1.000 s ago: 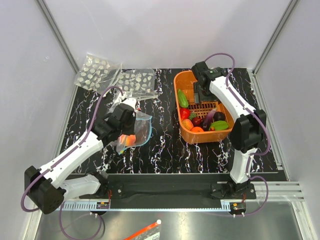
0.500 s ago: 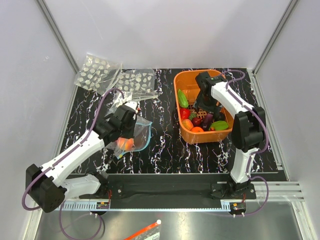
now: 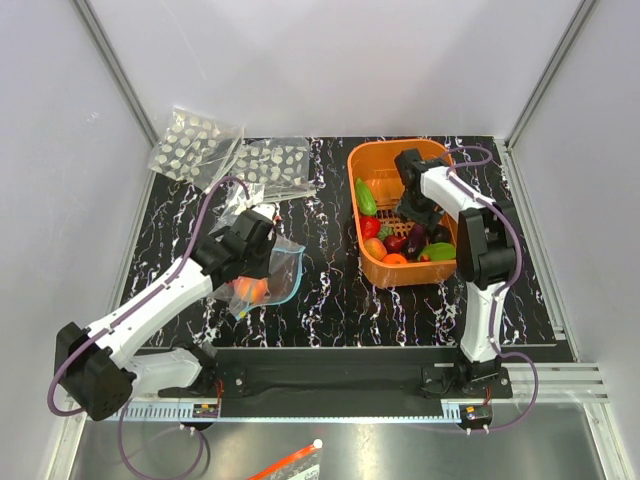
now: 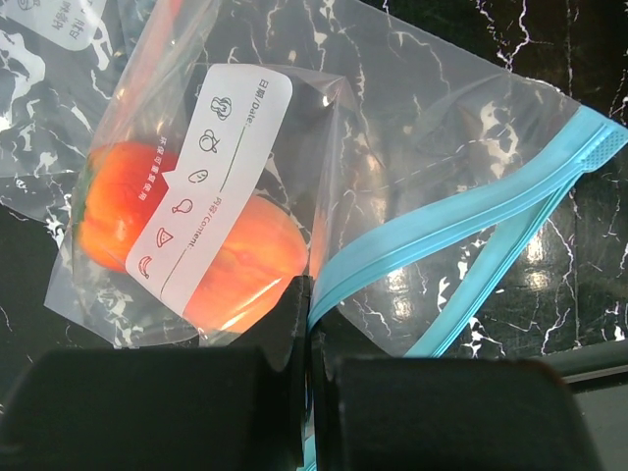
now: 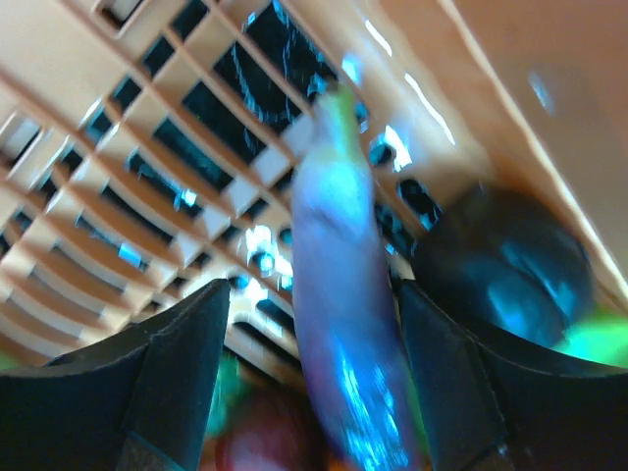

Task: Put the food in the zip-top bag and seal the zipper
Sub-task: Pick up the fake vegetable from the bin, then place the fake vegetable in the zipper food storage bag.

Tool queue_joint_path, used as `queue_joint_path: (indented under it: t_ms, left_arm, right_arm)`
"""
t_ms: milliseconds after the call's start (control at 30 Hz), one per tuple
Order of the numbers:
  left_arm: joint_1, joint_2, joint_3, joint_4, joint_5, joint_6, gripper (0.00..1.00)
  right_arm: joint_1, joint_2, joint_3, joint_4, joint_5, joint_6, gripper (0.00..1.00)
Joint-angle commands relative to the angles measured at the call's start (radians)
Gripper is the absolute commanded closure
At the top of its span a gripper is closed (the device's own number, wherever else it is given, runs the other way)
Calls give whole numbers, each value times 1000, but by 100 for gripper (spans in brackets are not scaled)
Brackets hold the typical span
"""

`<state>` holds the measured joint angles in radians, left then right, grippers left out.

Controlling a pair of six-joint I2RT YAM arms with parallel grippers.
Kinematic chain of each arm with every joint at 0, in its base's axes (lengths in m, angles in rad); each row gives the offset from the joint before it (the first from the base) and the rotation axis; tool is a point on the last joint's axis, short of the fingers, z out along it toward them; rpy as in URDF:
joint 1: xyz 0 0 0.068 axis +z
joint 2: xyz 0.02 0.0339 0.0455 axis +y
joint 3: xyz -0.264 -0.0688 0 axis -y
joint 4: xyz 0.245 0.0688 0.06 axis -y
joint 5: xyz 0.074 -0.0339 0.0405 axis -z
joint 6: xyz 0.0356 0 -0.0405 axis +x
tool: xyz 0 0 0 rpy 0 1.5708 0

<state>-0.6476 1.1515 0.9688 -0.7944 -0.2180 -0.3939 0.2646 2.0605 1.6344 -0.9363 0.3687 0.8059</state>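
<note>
The zip-top bag (image 3: 288, 262) lies left of centre with two red-orange food pieces (image 4: 245, 255) inside. My left gripper (image 4: 312, 294) is shut on the teal zipper (image 4: 461, 211) partway along one side of the mouth, and the rest of the strip gapes apart. In the top view that left gripper (image 3: 262, 236) sits over the bag's back edge. My right gripper (image 5: 309, 304) is down in the orange basket (image 5: 118, 196), open, with a purple eggplant (image 5: 339, 294) between its fingers and a dark plum piece (image 5: 500, 265) beside it. Red (image 3: 370, 227) and green (image 3: 440, 250) food lie in the basket.
The orange basket (image 3: 385, 172) stands at the right on the black marbled mat. Two clear packets with white dots (image 3: 195, 140) (image 3: 275, 160) lie at the back left. A clear bag with a red strip (image 3: 290, 465) lies in front of the arm bases. Enclosure walls stand close round.
My right gripper has dropped from the back of the basket onto the food pile, and its jaws have narrowed round the eggplant. The left gripper has shifted the bag slightly.
</note>
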Motion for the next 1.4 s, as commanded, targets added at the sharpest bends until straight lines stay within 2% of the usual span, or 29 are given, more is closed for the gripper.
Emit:
queue_joint_path:
  t_ms: [0, 100, 133, 167, 200, 567, 700, 833, 967, 1167, 1367]
  left_arm:
    - [3, 4, 45, 6, -4, -13, 100]
    - [3, 2, 57, -8, -18, -3, 100]
    - [3, 2, 62, -12, -23, -2, 100]
    - [3, 2, 70, -20, -30, 1, 100]
    - [3, 4, 70, -23, -34, 3, 100]
    - [3, 16, 140, -71, -29, -3, 100]
    - [5, 33, 192, -100, -20, 6, 100]
    - [8, 56, 251, -150, -12, 3, 100]
    - [19, 71, 300, -166, 26, 1, 100]
    - [38, 122, 378, -167, 100, 1, 100]
    - [65, 168, 410, -144, 204, -26, 100]
  right_arm:
    - [-10, 32, 15, 39, 78, -27, 24]
    - [-11, 30, 8, 56, 66, -37, 37]
    - [-11, 24, 7, 56, 64, -39, 43]
    - [-11, 7, 8, 65, 61, -51, 57]
    - [-11, -5, 11, 70, 61, -60, 61]
    - [2, -256, 134, 1, 58, -149, 62]
    - [22, -318, 179, 33, -84, -221, 70]
    - [123, -315, 325, -22, -143, -267, 71]
    - [266, -277, 426, -56, -183, -211, 71]
    - [367, -296, 374, 42, -238, -38, 73]
    - [482, -309, 329, 154, -295, -31, 72]
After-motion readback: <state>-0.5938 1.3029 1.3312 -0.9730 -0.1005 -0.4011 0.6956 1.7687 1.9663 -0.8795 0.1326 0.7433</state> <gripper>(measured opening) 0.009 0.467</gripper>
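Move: The eggplant lies in the orange bin almost under the right hand's open fingers, its middle about 2 cm back, 1 cm left and 2 cm below. The avocado is about 4 cm right and 2 cm back, the dark red vegetable 7 cm left and 4 cm back, the green vegetable 3 cm right and 6 cm back. The bag's mouth is some 32 cm left and 11 cm back. From the left hand the eggplant lies roughly 15 cm ahead, 38 cm right, 10 cm below. The eggplant is pinched across its body as the right hand sinks a last centimetre and closes; the hand lifts it some 20 cm, then swings about 23 cm left and slightly back over the bin's left wall towards the bag, fingers tipping up and turning counter-clockwise. The left hand keeps its pinch on the bag's rim and raises it about 7 cm, easing forward and right. ##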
